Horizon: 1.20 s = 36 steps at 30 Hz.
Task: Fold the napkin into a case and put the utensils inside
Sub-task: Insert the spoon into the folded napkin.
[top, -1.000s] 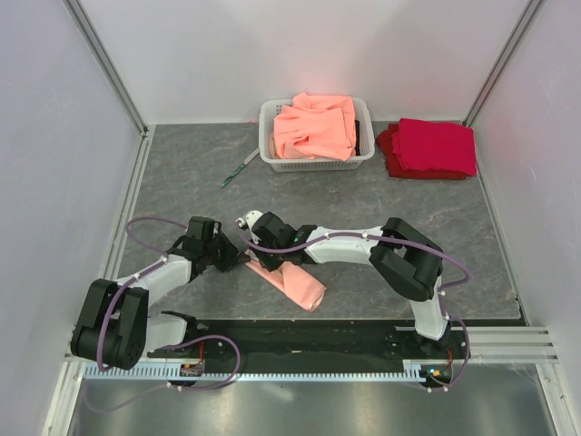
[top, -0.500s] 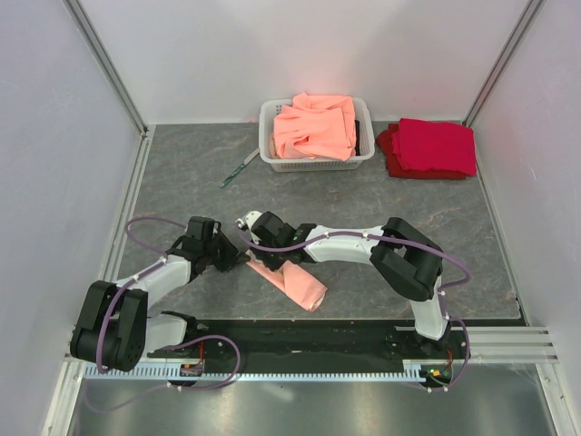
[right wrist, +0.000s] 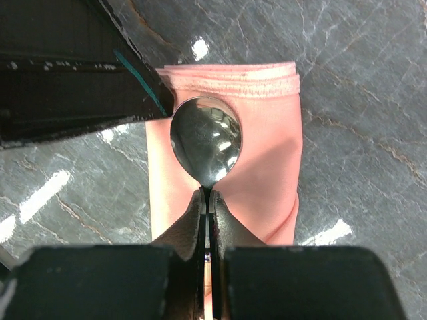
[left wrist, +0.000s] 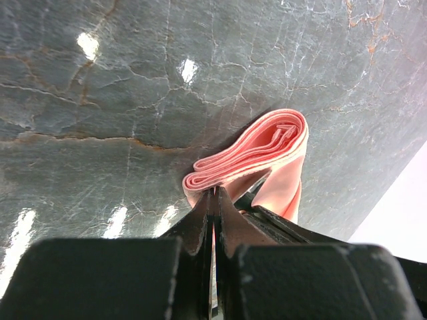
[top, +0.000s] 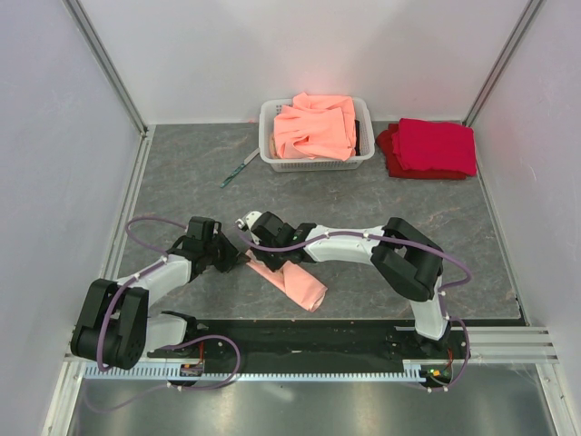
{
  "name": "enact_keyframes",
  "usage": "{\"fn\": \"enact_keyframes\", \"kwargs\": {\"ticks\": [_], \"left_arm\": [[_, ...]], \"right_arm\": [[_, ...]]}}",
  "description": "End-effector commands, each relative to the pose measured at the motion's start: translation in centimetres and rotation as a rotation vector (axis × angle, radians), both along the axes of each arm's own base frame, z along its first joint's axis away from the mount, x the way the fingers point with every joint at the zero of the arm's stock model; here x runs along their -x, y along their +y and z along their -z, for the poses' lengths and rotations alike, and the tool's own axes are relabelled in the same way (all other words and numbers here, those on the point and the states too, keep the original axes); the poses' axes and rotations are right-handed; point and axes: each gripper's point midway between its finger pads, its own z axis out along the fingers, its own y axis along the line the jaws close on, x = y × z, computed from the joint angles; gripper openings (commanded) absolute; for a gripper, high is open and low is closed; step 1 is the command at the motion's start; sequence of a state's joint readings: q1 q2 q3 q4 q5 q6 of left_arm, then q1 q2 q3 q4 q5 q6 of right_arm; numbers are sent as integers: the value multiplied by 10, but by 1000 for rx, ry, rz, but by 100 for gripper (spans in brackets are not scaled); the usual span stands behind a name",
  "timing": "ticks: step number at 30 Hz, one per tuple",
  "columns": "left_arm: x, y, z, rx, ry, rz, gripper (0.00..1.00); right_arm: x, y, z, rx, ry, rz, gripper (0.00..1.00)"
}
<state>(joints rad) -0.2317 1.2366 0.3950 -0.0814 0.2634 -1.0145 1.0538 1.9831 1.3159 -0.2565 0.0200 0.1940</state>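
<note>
The pale-pink napkin (top: 292, 282) lies folded into a long case on the table in front of the arms. It also shows in the left wrist view (left wrist: 257, 150) and the right wrist view (right wrist: 267, 167). My right gripper (right wrist: 207, 192) is shut on the neck of the silvery spoon (right wrist: 205, 141), whose bowl hangs over the napkin's open end. My left gripper (left wrist: 215, 193) is shut, its tips at the napkin's layered end. A thin teal strip (right wrist: 143, 83) runs along its fingers, just a mark on the gripper. In the top view both grippers meet at the napkin's upper-left end (top: 250, 259).
A teal-handled utensil (top: 238, 170) lies on the table left of a white basket (top: 269, 156) heaped with orange-salmon cloths. Deep red folded cloths (top: 431, 148) lie to the basket's right. Enclosure walls stand close on the left, right and back.
</note>
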Motion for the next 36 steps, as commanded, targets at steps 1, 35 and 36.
{"fn": "enact_keyframes", "kwargs": {"ticks": [1, 35, 36], "left_arm": [[-3, 4, 1, -18, 7, -30, 2], [-7, 0, -11, -2, -39, -7, 2], [-8, -1, -14, 1, -58, 7, 2]], "right_arm": [[3, -8, -19, -3, -12, 13, 0], [23, -11, -38, -78, 43, 53, 38], [22, -9, -40, -84, 44, 58, 44]]}}
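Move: The mouth of the folded napkin's pocket, where the spoon's handle is going, lies about 4 cm back and 4 cm right of the right hand, some 1 cm below its grip on the spoon's neck. The spoon's bowl sits 2 cm ahead and 2 cm left of that hand; the napkin's far end is about 5 cm ahead and 3 cm left. From the left hand, pinching that end's corner, the pocket mouth is roughly 6 cm back and 9 cm right. Sliding the spoon handle-first along the napkin, the right hand draws about 4 cm back and to the right, nearly level, towards the pocket mouth, its grip already shut on the neck. There it eases up half a centimetre and opens the fingers about a third, letting go. The left hand stays put, keeping its pinch on the napkin's corner. ##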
